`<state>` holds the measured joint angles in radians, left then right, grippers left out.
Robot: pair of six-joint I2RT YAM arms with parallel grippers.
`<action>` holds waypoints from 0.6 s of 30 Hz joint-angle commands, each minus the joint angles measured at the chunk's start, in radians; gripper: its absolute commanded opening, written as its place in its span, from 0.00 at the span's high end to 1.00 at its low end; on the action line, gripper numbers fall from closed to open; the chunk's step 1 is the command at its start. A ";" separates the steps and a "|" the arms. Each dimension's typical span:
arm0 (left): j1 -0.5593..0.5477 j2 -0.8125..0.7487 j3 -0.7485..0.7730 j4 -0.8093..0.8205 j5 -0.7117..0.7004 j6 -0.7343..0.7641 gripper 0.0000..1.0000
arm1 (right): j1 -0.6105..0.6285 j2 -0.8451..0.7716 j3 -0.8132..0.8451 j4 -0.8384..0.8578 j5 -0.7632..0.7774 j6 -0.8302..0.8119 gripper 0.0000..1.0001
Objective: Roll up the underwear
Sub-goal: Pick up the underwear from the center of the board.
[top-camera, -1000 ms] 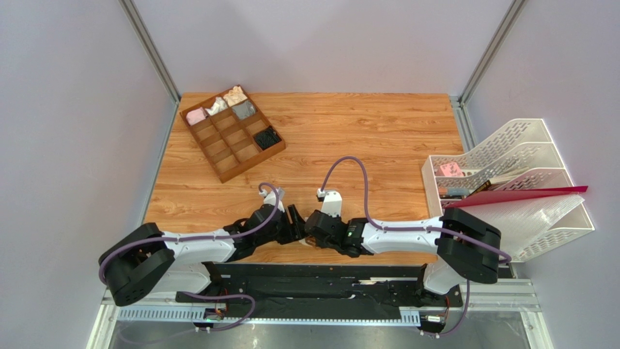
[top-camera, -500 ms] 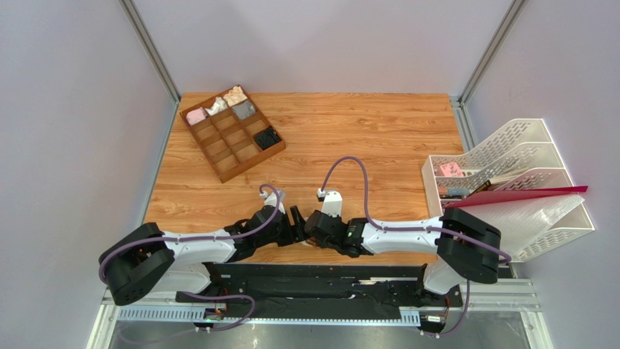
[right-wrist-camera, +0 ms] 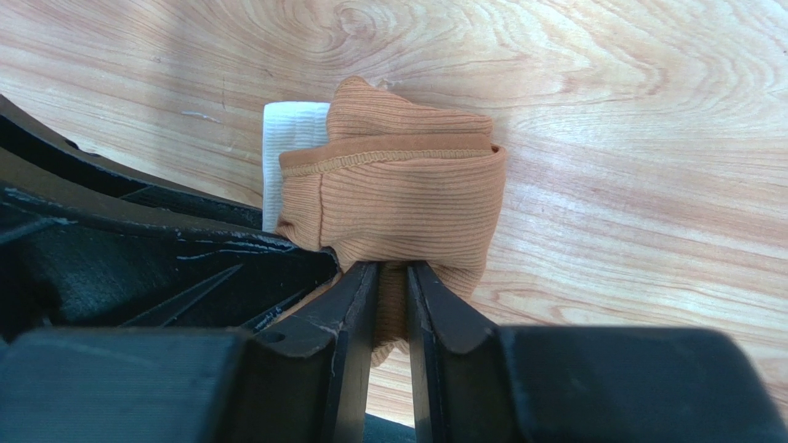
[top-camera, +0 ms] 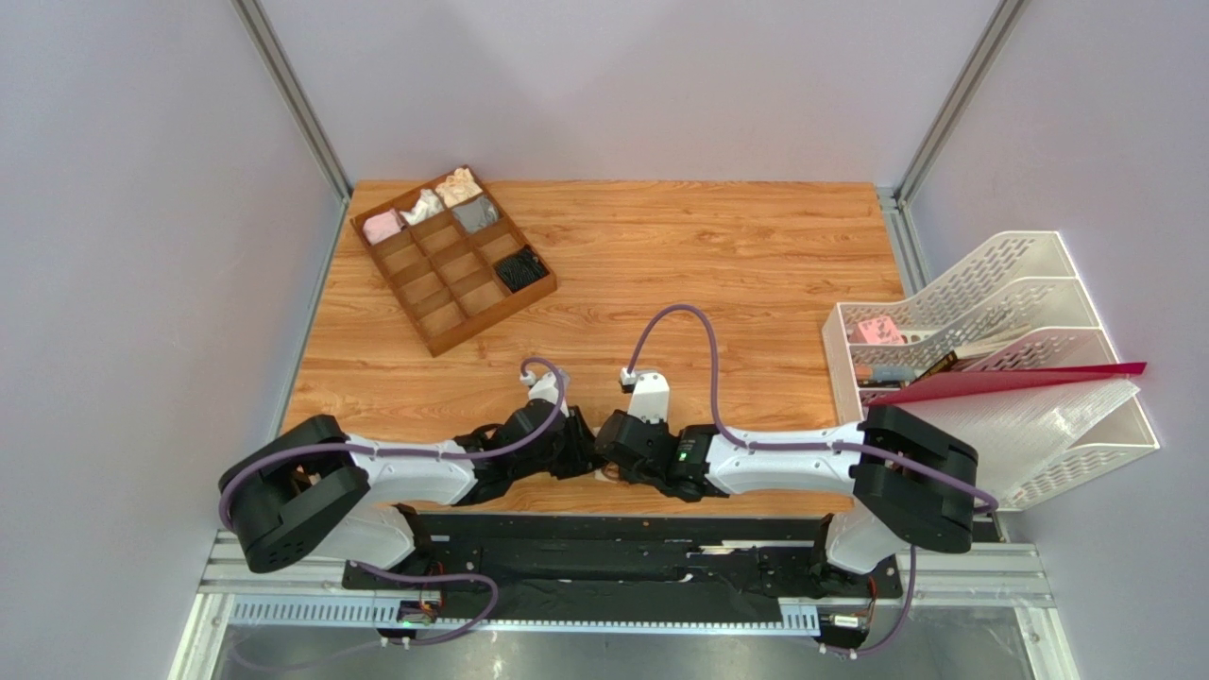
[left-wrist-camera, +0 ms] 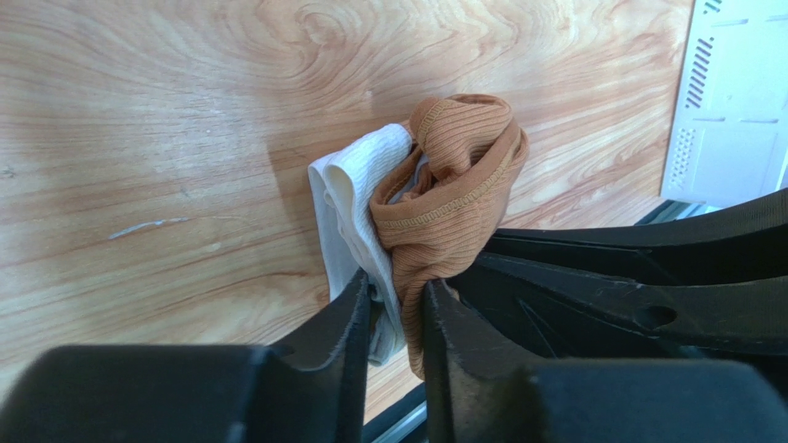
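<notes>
The underwear point(left-wrist-camera: 453, 175) is a brown ribbed bundle with a cream-white band point(left-wrist-camera: 347, 198), rolled up on the wooden table near its front edge. My left gripper point(left-wrist-camera: 398, 291) is shut on its near end, pinching white band and brown fabric. My right gripper point(right-wrist-camera: 393, 272) is shut on a brown fold of the same bundle point(right-wrist-camera: 398, 198) from the other side. In the top view both grippers point(top-camera: 593, 451) meet at the table's front middle and hide the underwear.
A brown divided wooden box point(top-camera: 451, 259) with small fabric bundles stands at the back left. A white file rack point(top-camera: 994, 354) with a red folder stands at the right. The table's front edge and black rail lie just behind the grippers.
The left arm has shifted right and closer to the right gripper. Its gripper, seen apart from the right one earlier, now meets it over the underwear.
</notes>
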<state>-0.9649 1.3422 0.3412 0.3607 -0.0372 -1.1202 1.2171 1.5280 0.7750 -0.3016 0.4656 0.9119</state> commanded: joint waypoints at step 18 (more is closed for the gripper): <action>0.086 -0.285 0.071 -0.239 -0.070 0.189 1.00 | -0.001 -0.400 0.083 -0.320 0.180 -0.128 0.37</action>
<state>-0.9211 1.1603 0.3805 0.2127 -0.0723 -1.0122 1.2190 1.2690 0.8131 -0.5266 0.5323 0.8276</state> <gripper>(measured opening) 0.029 0.625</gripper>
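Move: The rolled underwear already lies between both grippers, its middle about 2 cm ahead of the left fingertips and 2 cm to their right, at nearly their height. From the right fingertips it is some 2 cm ahead and 2 cm left, at their height. The compartment box stands about 26 cm ahead and 18 cm left of the left hand, with the black bundle in it about 26 cm ahead and 9 cm left of that hand. The left fingers finish closing on the underwear's near left end, pinching white band and brown cloth together, and keep that grip as the hand lifts about 4 cm, drifting forward and left. Meanwhile the right fingers open and let go, slipping off to the right before rising clear, nearly 7 cm up. ##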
